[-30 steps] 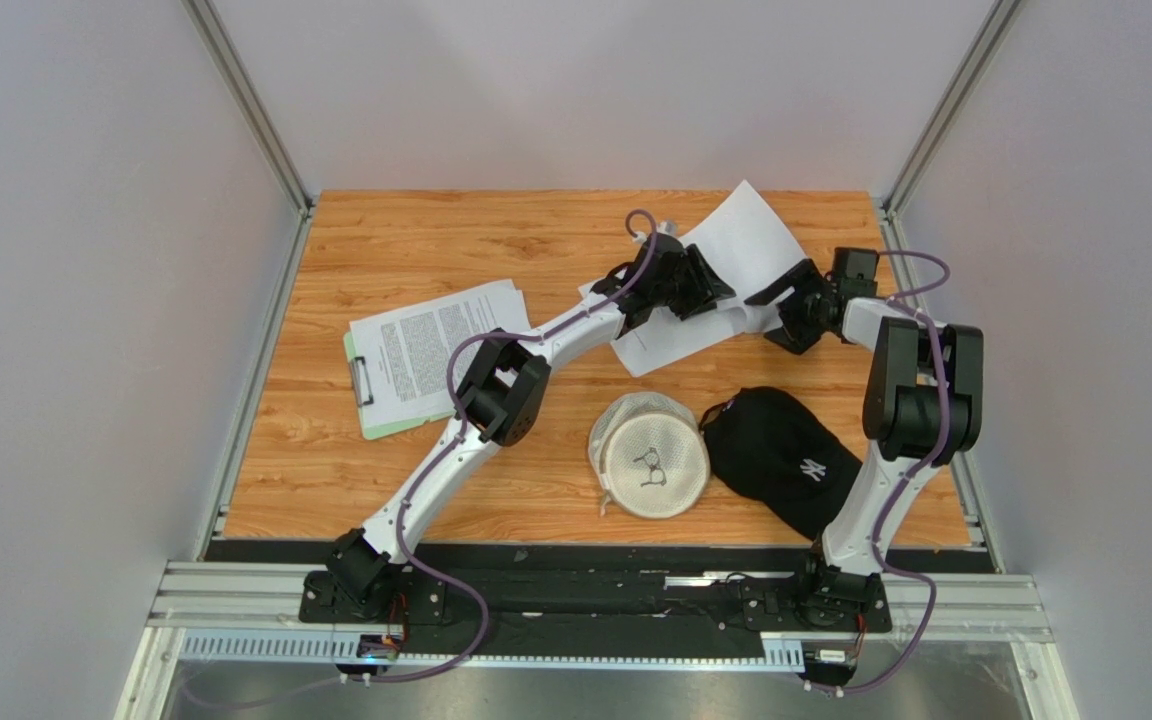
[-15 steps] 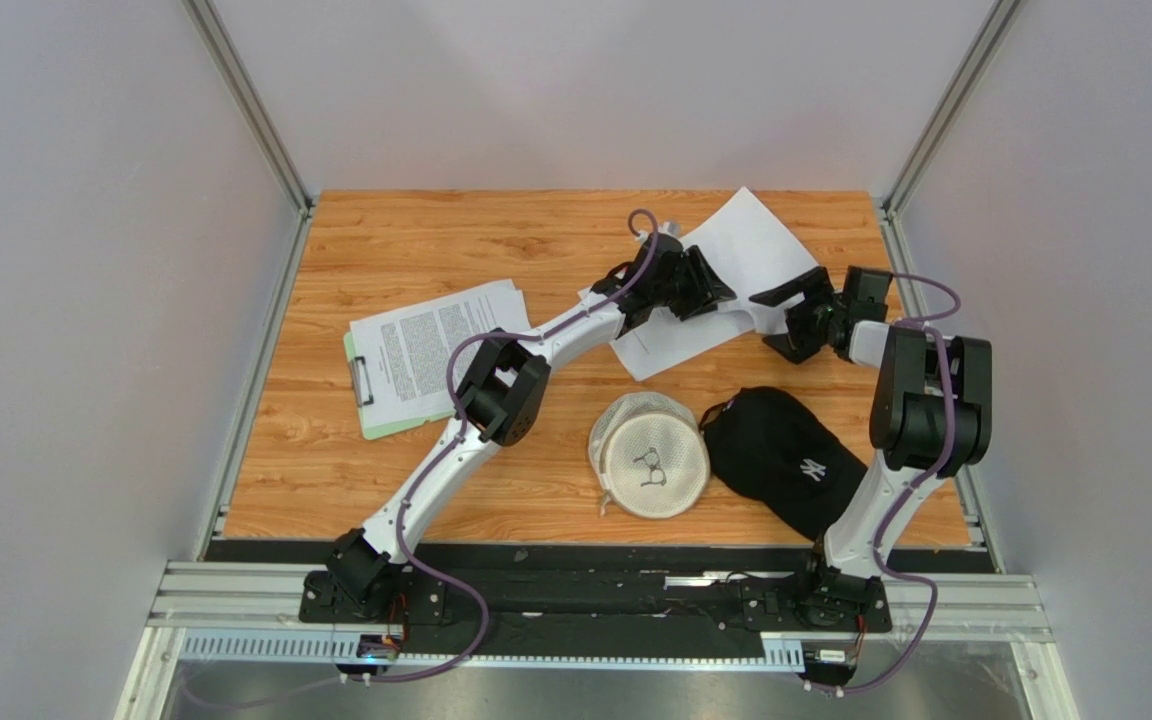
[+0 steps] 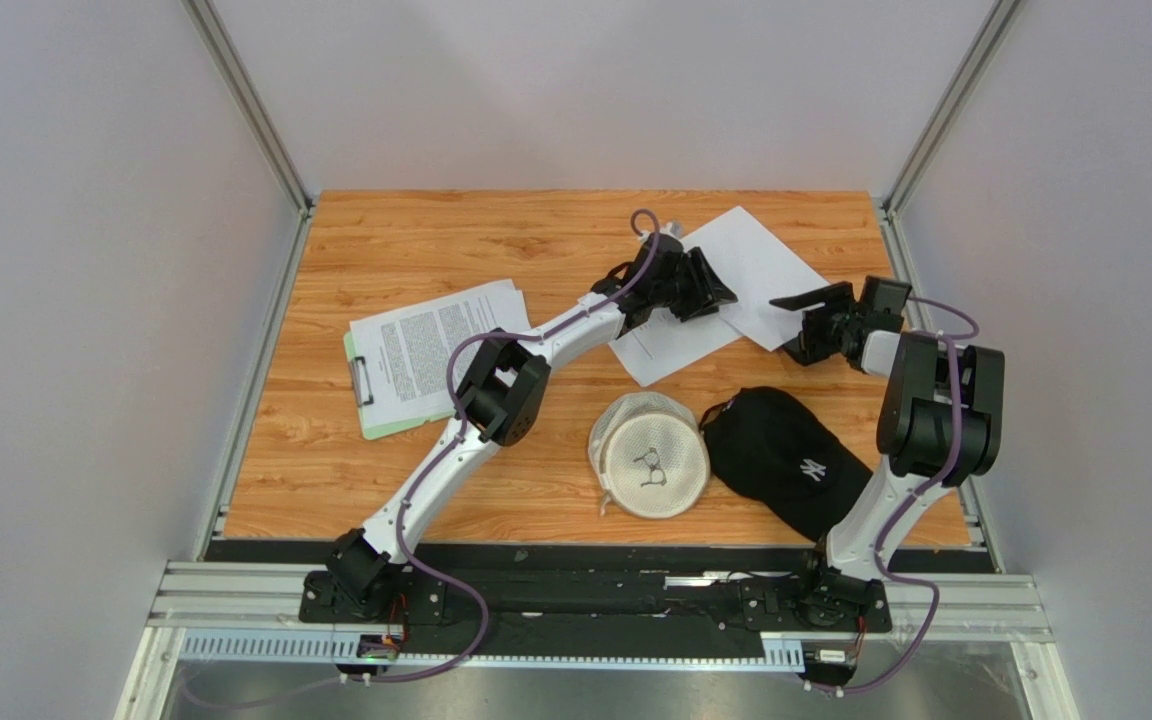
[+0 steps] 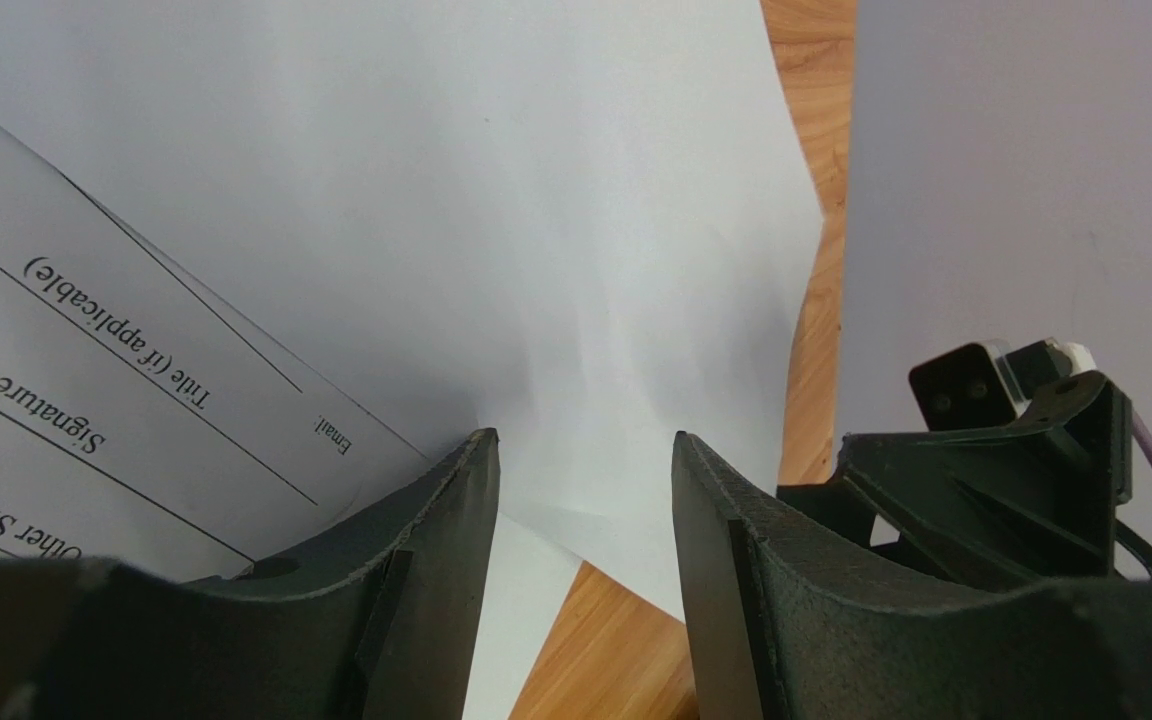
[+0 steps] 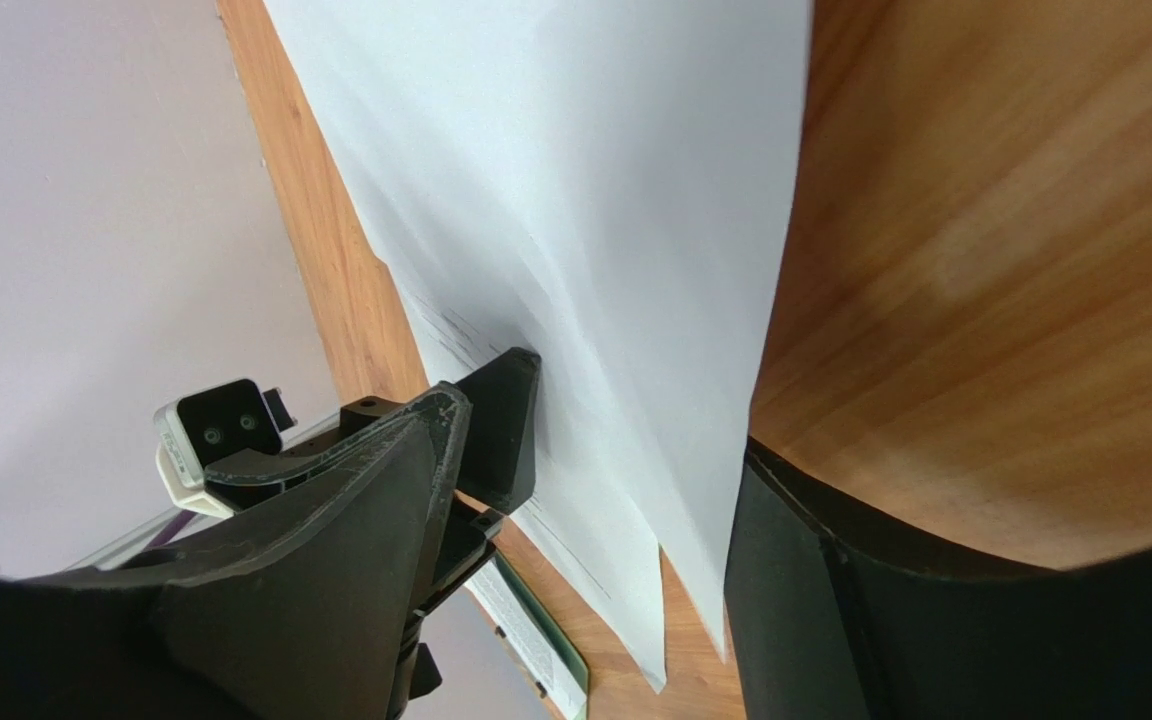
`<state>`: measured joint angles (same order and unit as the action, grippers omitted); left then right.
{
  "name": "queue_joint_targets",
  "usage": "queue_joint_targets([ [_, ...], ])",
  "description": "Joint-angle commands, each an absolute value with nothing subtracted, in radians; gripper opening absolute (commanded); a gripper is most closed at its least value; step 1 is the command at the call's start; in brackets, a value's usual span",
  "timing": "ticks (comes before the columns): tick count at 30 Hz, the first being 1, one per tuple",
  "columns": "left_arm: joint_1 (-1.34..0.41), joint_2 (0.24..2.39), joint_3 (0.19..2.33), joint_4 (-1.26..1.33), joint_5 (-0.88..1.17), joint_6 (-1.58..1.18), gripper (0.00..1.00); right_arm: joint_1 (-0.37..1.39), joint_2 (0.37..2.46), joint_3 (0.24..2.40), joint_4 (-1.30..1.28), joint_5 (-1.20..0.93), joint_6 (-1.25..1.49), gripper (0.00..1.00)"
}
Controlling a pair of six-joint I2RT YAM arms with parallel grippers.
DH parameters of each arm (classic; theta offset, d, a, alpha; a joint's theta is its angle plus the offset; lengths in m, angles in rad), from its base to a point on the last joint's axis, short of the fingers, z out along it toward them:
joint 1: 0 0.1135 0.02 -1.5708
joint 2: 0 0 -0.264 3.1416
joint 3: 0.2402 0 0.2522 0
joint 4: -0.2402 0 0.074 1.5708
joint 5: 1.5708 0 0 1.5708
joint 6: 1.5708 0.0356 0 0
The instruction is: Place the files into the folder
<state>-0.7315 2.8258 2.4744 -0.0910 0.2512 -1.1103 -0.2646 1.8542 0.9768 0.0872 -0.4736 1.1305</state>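
Two loose white files overlap at the back right of the table: a plain sheet [image 3: 760,267] and a form sheet [image 3: 668,345] with signature lines [image 4: 102,345]. My left gripper [image 3: 708,285] [image 4: 579,443] stands open with its tips down on these sheets and nothing between the jaws. Over the plain sheet's right edge [image 5: 612,225], my right gripper [image 3: 817,321] [image 5: 605,428] is open, with the edge between its fingers, and holds nothing. The light-green folder [image 3: 373,405] lies at the left with a printed file [image 3: 440,342] on it.
A beige cap [image 3: 653,455] with glasses on it and a black cap [image 3: 781,455] lie near the front, between the arms. The table's right edge and the frame post [image 3: 898,225] are close to my right gripper. Bare wood [image 3: 462,233] shows at the back left.
The plain sheet, raised at its far corner a second ago, now lies flat. My right gripper has drawn back to the right. The left gripper has stayed put.
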Motion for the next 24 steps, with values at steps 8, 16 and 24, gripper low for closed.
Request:
queue_joint_targets([
  [8,-0.736,2.807,2.506,-0.245,0.291,-1.045,0.6,-0.29,1.862,0.971,0.159,-0.462,1.056,0.47],
  [16,-0.707,2.696,2.519,-0.329,0.419,-0.959,0.76,-0.284,1.853,1.02,0.203,-0.448,0.927,0.07],
  [24,-0.614,2.259,2.267,-0.638,0.471,-0.592,0.84,-0.118,1.642,1.274,-0.087,-0.249,0.661,0.0],
])
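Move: The top sheet of the files lies with its middle about 8 cm ahead and 6 cm left of the right hand, roughly 2 cm below; its right edge, near the close corner, already runs between that hand's open fingers. The printed sheet underneath is centred some 19 cm left and 4 cm ahead, and the black cap about 22 cm straight back. From the left hand the top sheet's middle is some 4 cm ahead and 5 cm right. The top sheet's right edge is pinched near its close corner: the right hand dips nearly 2 cm and edges slightly back and right while its fingers shut on it, then raises it about 5 cm, also reaching forward, the hand's left side tipping down. The left hand opens wider and pulls up, back and left, clear of the sheets by about 5 cm each way, turning some 15 degrees clockwise. ##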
